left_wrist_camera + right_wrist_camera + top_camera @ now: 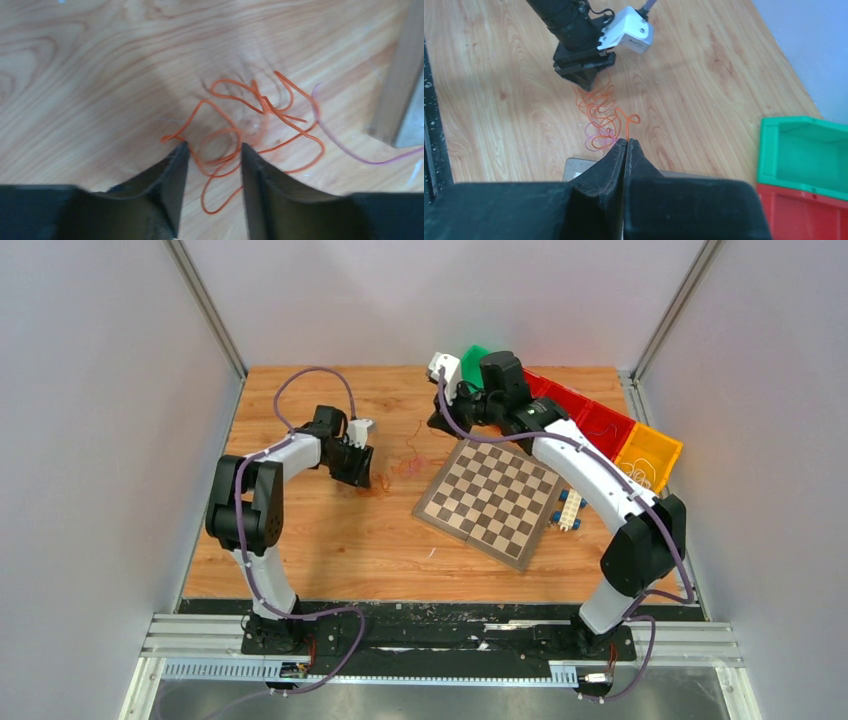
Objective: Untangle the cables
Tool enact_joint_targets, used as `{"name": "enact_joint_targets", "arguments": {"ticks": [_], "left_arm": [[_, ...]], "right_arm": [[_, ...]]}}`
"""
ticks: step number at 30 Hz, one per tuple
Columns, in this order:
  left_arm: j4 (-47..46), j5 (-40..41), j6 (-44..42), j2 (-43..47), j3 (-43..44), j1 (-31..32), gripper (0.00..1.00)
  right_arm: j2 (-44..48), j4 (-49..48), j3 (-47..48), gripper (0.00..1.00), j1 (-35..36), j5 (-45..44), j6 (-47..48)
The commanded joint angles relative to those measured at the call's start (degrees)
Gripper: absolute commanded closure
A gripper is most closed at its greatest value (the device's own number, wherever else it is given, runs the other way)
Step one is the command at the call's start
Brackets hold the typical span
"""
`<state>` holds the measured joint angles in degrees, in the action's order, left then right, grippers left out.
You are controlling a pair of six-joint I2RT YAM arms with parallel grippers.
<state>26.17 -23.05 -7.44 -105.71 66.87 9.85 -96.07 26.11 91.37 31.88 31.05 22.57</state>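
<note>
The cables (260, 107) are a loose tangle of thin orange wire with one purple strand (345, 150), lying on the wooden table (330, 540) left of the chessboard. My left gripper (212, 150) is open and low over the tangle's near end, with orange loops lying between its fingers (175, 170). From above, the left gripper (362, 478) sits just left of the cables (390, 480). My right gripper (626, 141) is shut, and an orange strand (626, 125) rises from the tangle (599, 112) into its tips. It hovers at the board's far corner (437, 423).
A chessboard (490, 502) lies tilted at mid-table, its edge close to the tangle (400, 90). Green (804, 150), red (590, 420) and yellow (650, 455) bins line the back right. White and blue blocks (568, 510) lie beside the board's right edge.
</note>
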Motion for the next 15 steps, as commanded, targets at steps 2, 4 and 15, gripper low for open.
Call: {"name": "enact_joint_targets", "arguments": {"ticks": [2,4,15], "left_arm": [[5.1,11.9,-0.9,-1.0,1.5,-0.2,0.76],[5.5,14.1,-2.6,0.9,-1.0,-1.1,0.95],[11.6,13.9,-15.6,8.2,-1.3,-26.5,1.0]], "right_arm": [[5.0,1.9,-1.4,1.0,-3.3,-4.4,1.7],[6.6,2.7,-3.5,1.0,-4.7,-5.7,3.2],[13.3,8.6,-7.0,1.0,-12.9,-4.2,5.9]]}}
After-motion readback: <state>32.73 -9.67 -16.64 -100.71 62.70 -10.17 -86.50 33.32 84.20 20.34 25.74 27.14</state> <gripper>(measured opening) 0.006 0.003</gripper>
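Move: The orange cable lies in a loose heap on the table just ahead of the left fingers, its middle about 1 cm forward, 3 cm right and 2 cm below. From that hand, the pink cable's loops are about 9 cm right and 4 cm ahead, and the chessboard's middle is some 24 cm right and 3 cm back. The right hand holds another orange strand high up; the chessboard's middle is about 11 cm right, 4 cm back and 25 cm below it, the empty red bin roughly 16 cm right and 20 cm ahead, and the orange heap some 10 cm left. Leftward, slowly then ever faster, the left hand goes about 17 cm low over the table: its half-open fingers shut on the orange cable early on and drag it away from the chessboard, the wrist turning some 20 degrees. The right hand, fingers still shut on its strand, draws off the other way, about 11 cm right at nearly level height over the chessboard, swinging clockwise. ##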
